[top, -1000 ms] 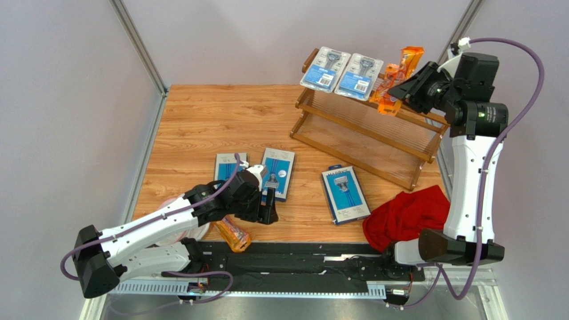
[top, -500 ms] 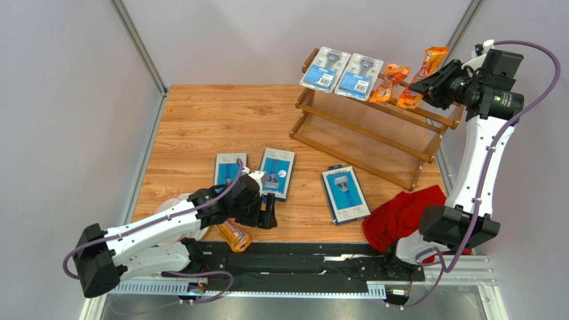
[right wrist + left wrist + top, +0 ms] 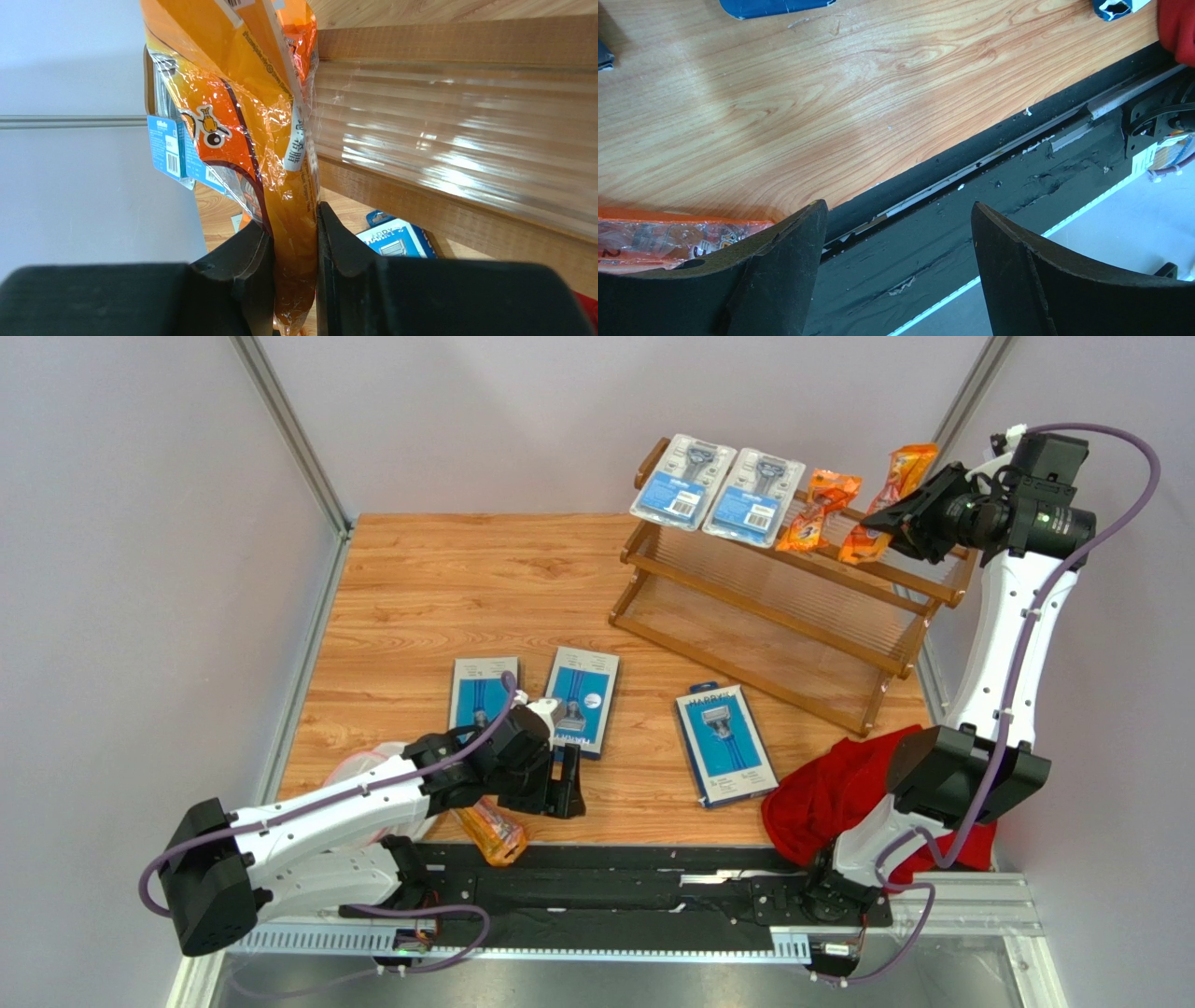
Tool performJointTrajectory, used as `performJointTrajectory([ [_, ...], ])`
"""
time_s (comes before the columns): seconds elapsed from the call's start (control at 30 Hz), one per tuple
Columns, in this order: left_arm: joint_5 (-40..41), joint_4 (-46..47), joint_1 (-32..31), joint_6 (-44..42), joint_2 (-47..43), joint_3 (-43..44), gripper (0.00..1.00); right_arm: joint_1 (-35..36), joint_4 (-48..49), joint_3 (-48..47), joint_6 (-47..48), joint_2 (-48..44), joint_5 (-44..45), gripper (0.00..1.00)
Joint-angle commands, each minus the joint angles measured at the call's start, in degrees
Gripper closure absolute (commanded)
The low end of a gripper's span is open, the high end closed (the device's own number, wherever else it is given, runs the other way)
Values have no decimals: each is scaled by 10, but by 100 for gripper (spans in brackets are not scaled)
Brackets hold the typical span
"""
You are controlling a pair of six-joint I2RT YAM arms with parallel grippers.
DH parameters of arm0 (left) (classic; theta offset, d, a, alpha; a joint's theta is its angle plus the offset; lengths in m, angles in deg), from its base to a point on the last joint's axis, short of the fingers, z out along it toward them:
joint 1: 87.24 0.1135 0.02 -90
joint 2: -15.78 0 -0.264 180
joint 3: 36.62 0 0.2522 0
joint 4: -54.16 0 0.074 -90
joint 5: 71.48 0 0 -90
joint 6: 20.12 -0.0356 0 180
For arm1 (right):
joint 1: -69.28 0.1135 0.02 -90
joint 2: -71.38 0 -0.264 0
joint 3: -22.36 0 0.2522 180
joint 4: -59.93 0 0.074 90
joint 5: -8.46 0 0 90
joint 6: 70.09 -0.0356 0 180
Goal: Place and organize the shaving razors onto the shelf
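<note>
The shelf (image 3: 765,630) stands at the back right, its slats showing in the right half of the right wrist view (image 3: 456,140). Two blister packs (image 3: 683,479) (image 3: 753,494) and an orange bag (image 3: 818,508) lie on its top tier. My right gripper (image 3: 915,511) (image 3: 293,224) is shut on a second orange bag (image 3: 887,497) (image 3: 246,119), held over the top tier's right end. Three blue razor boxes (image 3: 483,693) (image 3: 584,697) (image 3: 725,742) lie flat on the table. My left gripper (image 3: 561,791) (image 3: 896,210) hangs open and empty over the table's near edge, beside a third orange bag (image 3: 491,829) (image 3: 661,234).
A red cloth (image 3: 849,787) is bunched at the near right by the right arm's base. The black base rail (image 3: 990,189) runs along the table's near edge under the left gripper. Grey walls close in both sides.
My right gripper has carried its orange bag rightward along the top tier, away from the orange bag lying there. The left gripper has drifted slightly toward the near edge, still open.
</note>
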Motion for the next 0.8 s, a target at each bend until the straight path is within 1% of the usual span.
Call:
performJointTrajectory([
  [0.0,-12,27,2,10,3,-11,17,-4,-7,-23,15,10,-6,88],
  [0.23,-9,28,2,11,0,-15,17,-5,-4,-6,20,16,-5,79],
  [0.3,-10,28,2,11,-1,-15,17,-5,-4,-4,21,19,-7,71],
  [0.33,-11,29,2,11,-1,-15,17,-5,-5,-4,21,19,-5,64],
  [0.43,-11,29,2,12,-3,-15,18,-5,-6,-5,22,19,-3,56],
  [0.5,-12,28,2,12,-4,-15,18,-5,-6,-5,22,21,-3,54],
  [0.7,-12,29,2,12,-7,-16,18,-4,-6,2,25,20,-1,53],
  [0.73,-12,29,2,12,-7,-17,18,-2,-8,3,27,19,1,56],
  [0.77,-12,29,2,12,-7,-17,18,-2,-10,8,26,16,4,60],
])
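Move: Just ahead of the right hand, which still holds the orange razor pack, the free spot on the top shelf lies about 3 cm forward, 1 cm left and some 4 cm lower. At that height, the orange pack already shelved is roughly 6 cm left and 3 cm ahead of the hand, and the nearer blister razor pack about 14 cm left and 5 cm ahead. From the left hand the spot is some 31 cm forward, 37 cm right and 24 cm up. Easing down only about 1 cm onto the top shelf, the right hand sets the orange pack beside the one already there, then stays in place. Its fingers open from their pinch to nearly half wide and let go of the pack, with the wrist holding its forward-and-down slant. ##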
